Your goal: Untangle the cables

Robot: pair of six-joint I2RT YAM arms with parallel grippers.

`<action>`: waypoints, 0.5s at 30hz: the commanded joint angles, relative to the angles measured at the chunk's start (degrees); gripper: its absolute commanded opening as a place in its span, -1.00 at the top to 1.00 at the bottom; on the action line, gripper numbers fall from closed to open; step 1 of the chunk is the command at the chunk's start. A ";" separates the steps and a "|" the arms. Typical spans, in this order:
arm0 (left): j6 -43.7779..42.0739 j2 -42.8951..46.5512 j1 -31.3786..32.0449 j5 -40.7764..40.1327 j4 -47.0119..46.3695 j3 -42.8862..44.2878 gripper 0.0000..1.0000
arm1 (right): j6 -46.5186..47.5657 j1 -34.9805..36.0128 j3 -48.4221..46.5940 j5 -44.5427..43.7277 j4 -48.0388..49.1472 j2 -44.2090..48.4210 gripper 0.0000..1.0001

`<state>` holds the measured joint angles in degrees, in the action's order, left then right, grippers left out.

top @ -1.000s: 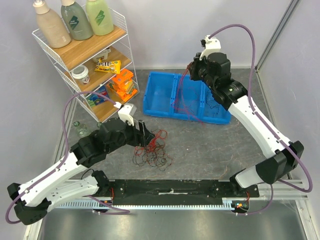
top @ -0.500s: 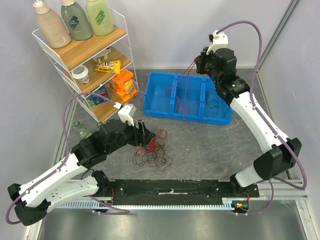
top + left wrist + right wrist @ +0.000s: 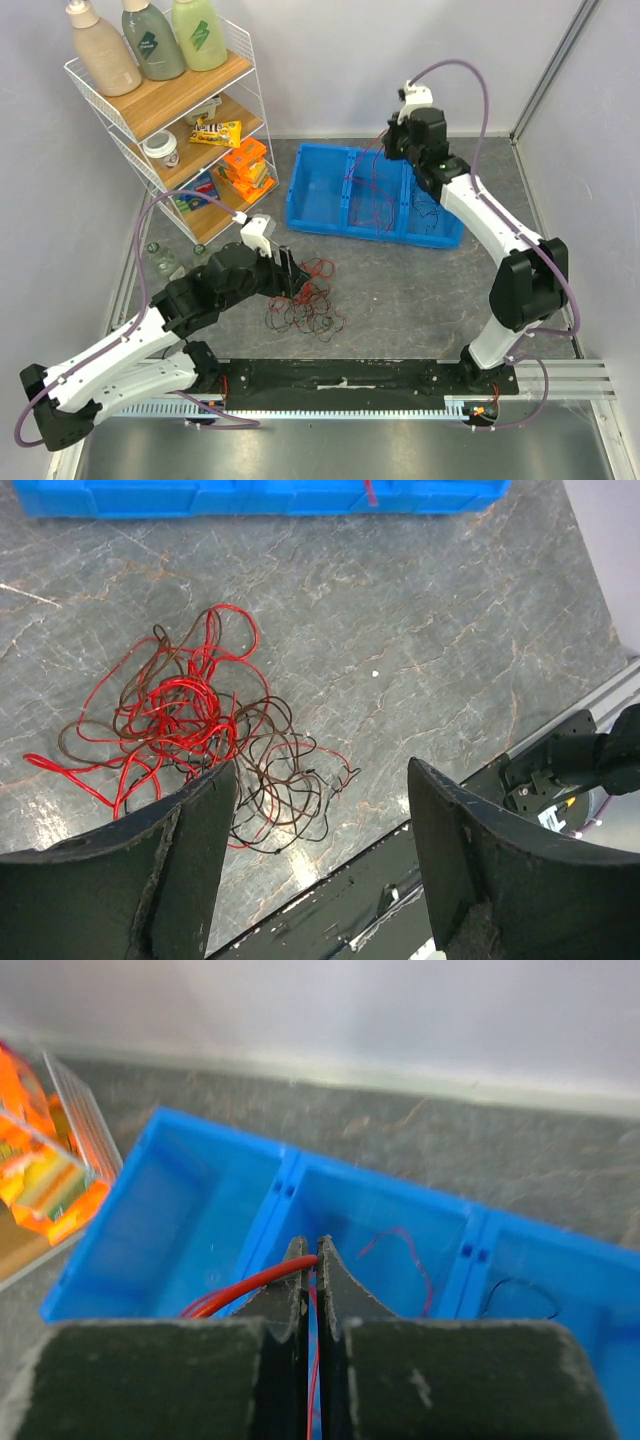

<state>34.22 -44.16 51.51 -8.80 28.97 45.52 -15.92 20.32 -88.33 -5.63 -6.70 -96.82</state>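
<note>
A loose clump of red and black cables [image 3: 305,298] lies on the grey table in front of the left arm; it also shows in the left wrist view [image 3: 195,735]. My left gripper [image 3: 287,268] hovers over the clump's left part, open and empty [image 3: 320,820]. My right gripper [image 3: 392,140] is raised above the blue bin [image 3: 320,200], shut on a red cable [image 3: 250,1285] that hangs in loops down into the bin's middle compartment [image 3: 372,195]. Black cable lies in the bin's right compartment [image 3: 430,215].
A wire shelf rack [image 3: 175,130] with bottles, snacks and boxes stands at back left. A glass jar [image 3: 160,262] sits on the table beside it. A black rail [image 3: 340,378] runs along the near table edge. Grey walls close the back and right.
My right gripper moved down above the blue bin, carrying the red cable with it. My left arm shifted slightly down; the clump on the table stayed put.
</note>
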 commanded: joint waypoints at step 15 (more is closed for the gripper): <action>7.88 -7.17 -0.09 0.62 -3.48 -4.65 -0.56 | 2.91 2.36 -1.32 -5.70 -14.04 -11.57 -0.05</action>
<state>38.70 -51.05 51.51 -8.82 28.58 41.54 -16.56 21.96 -85.10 -6.44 -14.15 -110.02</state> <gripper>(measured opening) 0.778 0.423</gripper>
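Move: The right hand still pinches the red cable. The crate's middle compartment lies nearly straight beneath it, about 2 cm ahead and 25 cm down. The left compartment is some 12 cm left of that one, and the right compartment with the black cable about 12 cm to its right. From this hand the tangle is roughly 32 cm back and 14 cm left, near table level. The tangle lies almost directly under the open left hand, about 20 cm down. Downward, fast, then easing off, the right hand sinks about 17 cm towards the middle compartment, its fingers tipping some 20 degrees further down. Over the last part they open from shut to nearly half, letting go of the red cable. Meanwhile the left hand, fingers staying wide open, lowers about 6 cm towards the tangle and tips slightly down, without reaching it. ##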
